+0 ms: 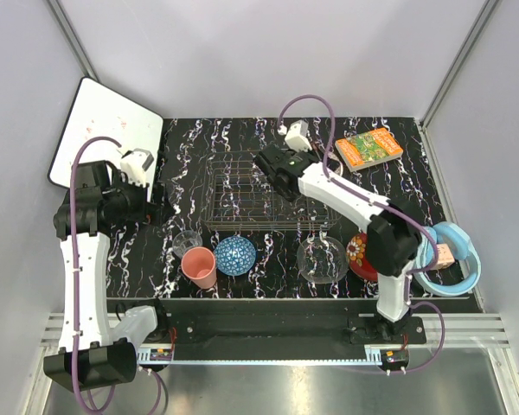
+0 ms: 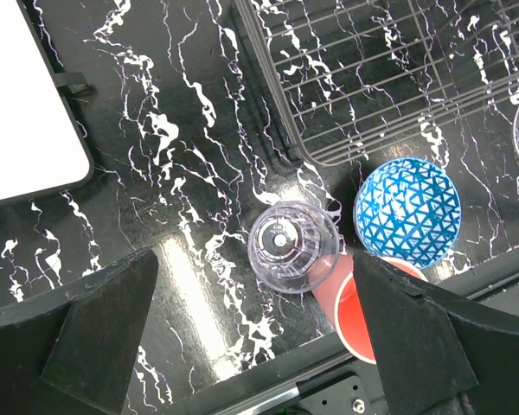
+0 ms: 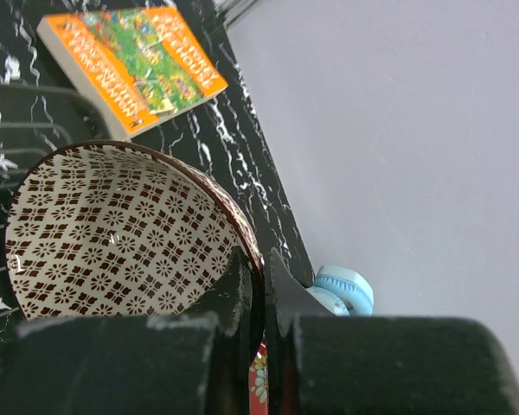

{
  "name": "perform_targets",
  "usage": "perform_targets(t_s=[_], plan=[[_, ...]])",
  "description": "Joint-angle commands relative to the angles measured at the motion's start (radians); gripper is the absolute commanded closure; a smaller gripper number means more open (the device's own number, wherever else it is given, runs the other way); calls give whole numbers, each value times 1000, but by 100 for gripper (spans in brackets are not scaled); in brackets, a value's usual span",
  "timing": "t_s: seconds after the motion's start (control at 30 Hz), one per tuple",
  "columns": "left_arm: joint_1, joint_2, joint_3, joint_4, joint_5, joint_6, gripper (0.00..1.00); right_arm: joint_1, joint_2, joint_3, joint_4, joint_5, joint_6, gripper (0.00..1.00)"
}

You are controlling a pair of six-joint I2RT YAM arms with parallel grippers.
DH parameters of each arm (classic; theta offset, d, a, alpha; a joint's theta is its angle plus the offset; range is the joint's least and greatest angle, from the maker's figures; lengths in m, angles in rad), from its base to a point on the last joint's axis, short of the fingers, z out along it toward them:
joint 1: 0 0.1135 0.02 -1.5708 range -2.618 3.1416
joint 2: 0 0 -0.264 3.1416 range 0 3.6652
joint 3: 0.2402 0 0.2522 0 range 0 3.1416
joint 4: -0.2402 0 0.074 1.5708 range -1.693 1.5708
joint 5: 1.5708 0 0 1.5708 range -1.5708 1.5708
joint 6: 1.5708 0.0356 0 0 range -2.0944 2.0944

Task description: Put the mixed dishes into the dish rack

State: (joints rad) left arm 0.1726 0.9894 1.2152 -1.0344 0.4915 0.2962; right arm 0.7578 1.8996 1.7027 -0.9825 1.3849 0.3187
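Note:
My right gripper is shut on the rim of the tan-red patterned bowl and holds it tilted over the right end of the dark wire dish rack. In the top view this gripper covers the bowl. My left gripper is open and empty above the small clear glass. The pink cup and the blue patterned bowl stand beside the glass. The clear glass plate and the red flower-rimmed dish lie in front of the rack. The left gripper hovers left of the rack.
An orange-green book lies at the back right. A light blue round thing sits at the right edge. A white flat board leans at the back left. Grey walls close in on three sides.

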Motion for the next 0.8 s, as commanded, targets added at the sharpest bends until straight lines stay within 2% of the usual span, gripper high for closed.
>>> perform_targets(t_s=[0.0, 0.77], plan=[[7, -3, 38, -1, 15, 18, 1, -35, 91, 55, 7, 31, 16, 100], [5, 23, 63, -12, 27, 44, 1, -58, 268, 113, 31, -73, -12, 100]])
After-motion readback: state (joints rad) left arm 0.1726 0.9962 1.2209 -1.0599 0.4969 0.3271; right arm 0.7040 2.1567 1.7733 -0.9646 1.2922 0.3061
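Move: The right hand holds the brown-patterned bowl by its rim above the dish rack; the rack's far right part, where the bowl is headed, lies about 3 cm ahead, 2 cm to the left and some 16 cm below. The book is roughly 14 cm to the hand's right and 6 cm ahead; the clear bowl is about 24 cm back and 1 cm to the right, both some 20 cm lower. From the left hand, that rack spot is around 16 cm ahead, 40 cm right and 16 cm below. Still pinching the patterned bowl's rim between shut fingers, with the bowl hanging on edge below them, the right hand lowers it about 9 cm into the wires at the rack's right part, easing some 3 cm forward as it sinks. The descent is quick at first, nearly halts midway, then resumes slowly; the wrist tips the fingers down about 10 degrees. ##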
